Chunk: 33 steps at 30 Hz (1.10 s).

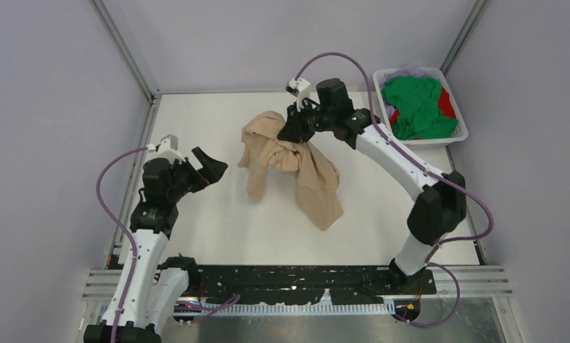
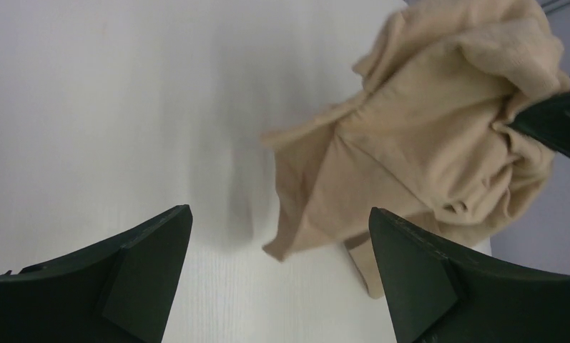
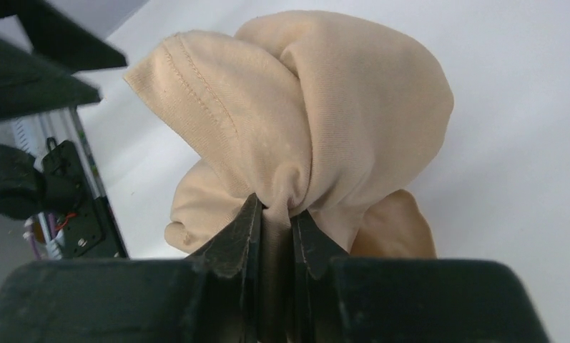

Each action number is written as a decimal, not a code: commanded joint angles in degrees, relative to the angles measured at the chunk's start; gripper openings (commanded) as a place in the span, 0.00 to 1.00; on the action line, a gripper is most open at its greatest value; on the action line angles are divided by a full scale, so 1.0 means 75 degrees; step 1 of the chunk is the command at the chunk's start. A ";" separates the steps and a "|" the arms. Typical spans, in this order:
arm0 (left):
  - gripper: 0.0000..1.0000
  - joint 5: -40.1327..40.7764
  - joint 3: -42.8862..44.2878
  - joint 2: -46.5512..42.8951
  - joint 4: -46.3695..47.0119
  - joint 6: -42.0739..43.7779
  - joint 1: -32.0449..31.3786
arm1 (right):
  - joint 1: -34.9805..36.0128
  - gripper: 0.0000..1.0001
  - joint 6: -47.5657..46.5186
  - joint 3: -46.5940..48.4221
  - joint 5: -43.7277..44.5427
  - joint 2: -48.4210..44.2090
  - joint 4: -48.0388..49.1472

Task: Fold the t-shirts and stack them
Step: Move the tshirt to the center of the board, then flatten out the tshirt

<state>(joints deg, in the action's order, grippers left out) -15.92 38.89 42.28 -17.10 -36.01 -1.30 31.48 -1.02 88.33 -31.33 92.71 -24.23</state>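
A large beige-tan t-shirt (image 1: 296,168) hangs bunched from my right gripper (image 1: 294,128), its lower part trailing on the white table. The right wrist view shows the right gripper (image 3: 275,207) shut on a pinch of the beige t-shirt (image 3: 303,114). Well to the left of the cloth, my left gripper (image 1: 209,166) is wide open and holds nothing. In the left wrist view the left gripper (image 2: 280,223) frames bare table, with the beige t-shirt (image 2: 425,136) ahead to the right. A green t-shirt (image 1: 418,107), a red t-shirt (image 1: 446,103) and a pale lilac t-shirt (image 1: 410,72) lie in the basket.
The white slatted basket (image 1: 457,136) stands at the back right corner of the table (image 1: 217,221). Grey walls and metal frame posts close in the left, back and right sides. A black mounting rail (image 1: 296,282) runs along the near edge.
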 commanded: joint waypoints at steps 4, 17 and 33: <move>0.99 0.0246 -0.0421 -0.0147 -0.1128 0.0101 -0.0854 | 0.0033 0.97 0.0818 0.1731 0.1799 0.1738 0.0506; 0.99 0.1336 -0.0960 0.2254 0.1124 -0.0266 -0.2633 | 0.0033 0.95 0.2212 -0.4399 0.4797 -0.2779 0.1724; 0.66 0.2548 0.0237 0.5473 0.1771 -0.0320 -0.3394 | 0.0044 0.96 0.3204 -0.7520 0.4909 -0.5434 0.0963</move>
<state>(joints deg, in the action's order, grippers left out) 0.60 37.71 80.42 -6.31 -38.50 -26.20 31.64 20.75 33.17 4.67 54.89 -18.15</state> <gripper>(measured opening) 0.690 0.955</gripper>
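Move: Almost straight below the right hand, which already holds the bunched t-shirt, lies the board's center: about 3 cm back, 3 cm right and 27 cm down. The bin stands some 18 cm ahead, 40 cm to its right and 20 cm below. From the open, empty left hand, the hanging t-shirt's middle is roughly 5 cm ahead, 16 cm right and 8 cm lower. Swinging about 8 cm forward and 7 cm down, the right hand opens and lets go of the t-shirt, then sweeps back, right and lower, turning some 40 degrees clockwise, to hover open over its near right hem. The left hand sinks about 18 cm and goes right, first easing back, then forward, tipping down and starting to close near the shirt's left edge. ##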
